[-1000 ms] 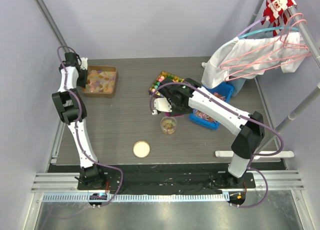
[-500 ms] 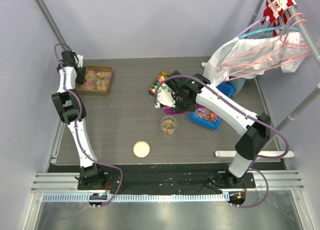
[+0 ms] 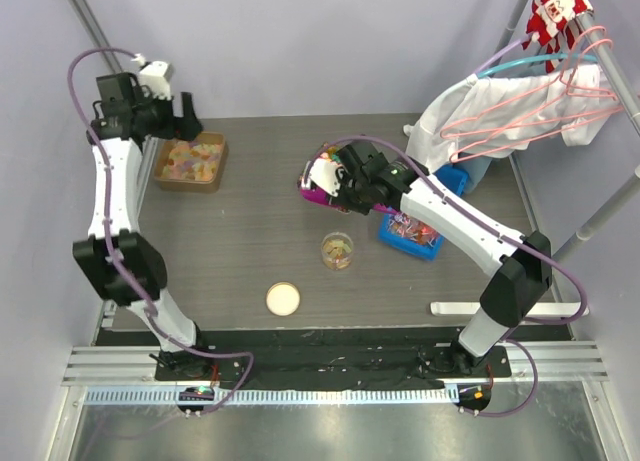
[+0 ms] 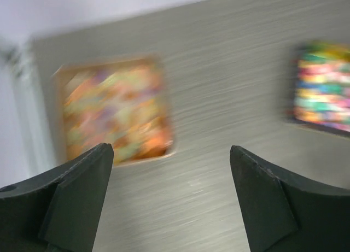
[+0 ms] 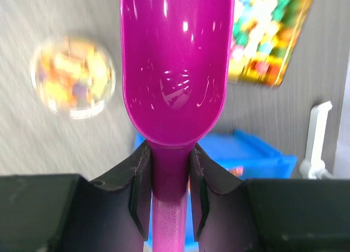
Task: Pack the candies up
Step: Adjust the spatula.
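Note:
The candies (image 3: 192,161), orange, yellow and pale, fill a brown box (image 3: 221,161) at the back left; more sit in a clear cup (image 3: 337,249) mid-table. My left gripper (image 3: 178,114) hangs open above the box's back edge, holding nothing. In the left wrist view the blurred candies (image 4: 115,112) lie beyond the open left gripper (image 4: 169,170). My right gripper (image 3: 342,183) is shut on the handle of a magenta scoop (image 3: 320,181), behind the cup. In the right wrist view the scoop (image 5: 175,71) is empty, the right gripper (image 5: 169,173) clamps its neck, and the cup (image 5: 72,77) lies to its left.
A round pale lid (image 3: 283,299) lies near the front. A tray of coloured pieces (image 3: 328,153) sits behind the scoop. A blue bin (image 3: 425,239) lies under my right arm. White cloth on hangers (image 3: 500,106) drapes over the back right corner.
My left gripper opened and rose from the box's left side. My right gripper carried the scoop a little to the left and toward the back.

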Motion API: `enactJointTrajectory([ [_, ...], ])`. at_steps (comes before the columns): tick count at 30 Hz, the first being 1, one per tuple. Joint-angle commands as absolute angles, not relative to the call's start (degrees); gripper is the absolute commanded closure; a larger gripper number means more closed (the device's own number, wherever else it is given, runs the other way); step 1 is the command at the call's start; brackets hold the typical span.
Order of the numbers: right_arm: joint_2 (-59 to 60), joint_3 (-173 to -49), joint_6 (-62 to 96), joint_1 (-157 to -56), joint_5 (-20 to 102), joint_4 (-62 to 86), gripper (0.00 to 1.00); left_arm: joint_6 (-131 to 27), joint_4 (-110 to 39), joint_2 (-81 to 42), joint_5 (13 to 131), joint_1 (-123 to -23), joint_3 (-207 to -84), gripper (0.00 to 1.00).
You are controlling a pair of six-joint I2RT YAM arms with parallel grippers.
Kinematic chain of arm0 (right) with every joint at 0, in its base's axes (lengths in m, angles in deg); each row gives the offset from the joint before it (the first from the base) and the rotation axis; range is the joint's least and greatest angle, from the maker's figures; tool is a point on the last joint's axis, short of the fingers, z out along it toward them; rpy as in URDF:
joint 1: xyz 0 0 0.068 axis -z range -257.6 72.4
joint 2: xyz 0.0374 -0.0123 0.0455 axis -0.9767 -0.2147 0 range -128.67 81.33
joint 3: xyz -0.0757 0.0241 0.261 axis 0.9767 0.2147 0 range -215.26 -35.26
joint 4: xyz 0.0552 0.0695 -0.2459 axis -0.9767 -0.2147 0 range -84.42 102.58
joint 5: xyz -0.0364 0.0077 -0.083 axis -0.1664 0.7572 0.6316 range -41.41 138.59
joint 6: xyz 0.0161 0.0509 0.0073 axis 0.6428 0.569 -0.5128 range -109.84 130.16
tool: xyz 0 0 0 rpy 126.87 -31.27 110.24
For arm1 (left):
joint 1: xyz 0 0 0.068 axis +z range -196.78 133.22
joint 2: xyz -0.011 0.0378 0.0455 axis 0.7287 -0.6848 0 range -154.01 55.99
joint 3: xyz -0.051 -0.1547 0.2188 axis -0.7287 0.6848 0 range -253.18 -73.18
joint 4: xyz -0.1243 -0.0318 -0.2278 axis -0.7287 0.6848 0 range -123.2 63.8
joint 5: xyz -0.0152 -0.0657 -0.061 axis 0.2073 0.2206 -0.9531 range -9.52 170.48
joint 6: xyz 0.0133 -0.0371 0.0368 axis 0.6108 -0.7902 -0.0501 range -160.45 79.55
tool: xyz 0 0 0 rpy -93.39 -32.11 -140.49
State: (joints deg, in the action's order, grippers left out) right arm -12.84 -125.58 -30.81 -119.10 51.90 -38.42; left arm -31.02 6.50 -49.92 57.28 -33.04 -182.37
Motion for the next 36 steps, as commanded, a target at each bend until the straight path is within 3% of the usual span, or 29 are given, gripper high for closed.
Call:
enactJointTrajectory([
  [1, -12.63, -126.4, -23.6, -119.44, 46.22, -26.1, 0.99, -31.31, 4.15, -39.56, 37.17, -42.28, -172.16, 0.1],
  [6, -13.33, -127.46, -20.78, -120.14, 44.28, -23.99, 0.99, -32.8, 3.71, -38.14, 27.95, -51.07, -167.85, 0.09],
  [17, -10.69, -123.15, -17.61, -121.11, 44.45, -19.5, 0.99, -35.53, 2.39, -42.54, 21.95, -56.8, -166.96, 0.11],
  [23, -11.22, -123.41, -17.53, -121.64, 47.44, -18.36, 0.99, -36.41, 1.95, -43.94, 18.53, -58.03, -166.35, 0.25],
  [32, -9.72, -123.15, -18.58, -122.34, 50.87, -18.45, 0.99, -35.35, 3.01, -45.87, 19.58, -58.03, -166.17, 0.27],
  [36, -9.55, -123.15, -19.28, -122.87, 53.06, -17.83, 0.99, -34.48, 5.55, -47.54, 17.65, -58.03, -167.66, 0.45],
])
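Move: Across to the right of the empty, wide-open left hand, the scoop of the spatula hangs about 39 cm right, 17 cm back and 7 cm lower; the right hand already pinches its neck, with the scoop's middle some 9 cm left and 2 cm ahead of that hand. The candy tin stands about 18 cm beyond the scoop and 4 cm right of it, and the candy jar some 7 cm nearer than the scoop and 5 cm right of it, both down on the table. Swinging quickly right by some 28 cm and back about 13 cm, the left hand rises at first, sinks again and eases up around the free end of the scoop, turning clockwise about 50 degrees, its fingers starting to close but still well open. The right hand keeps its pinch on the neck, bringing the spatula about 6 cm left to meet it and rolling its left side up. ##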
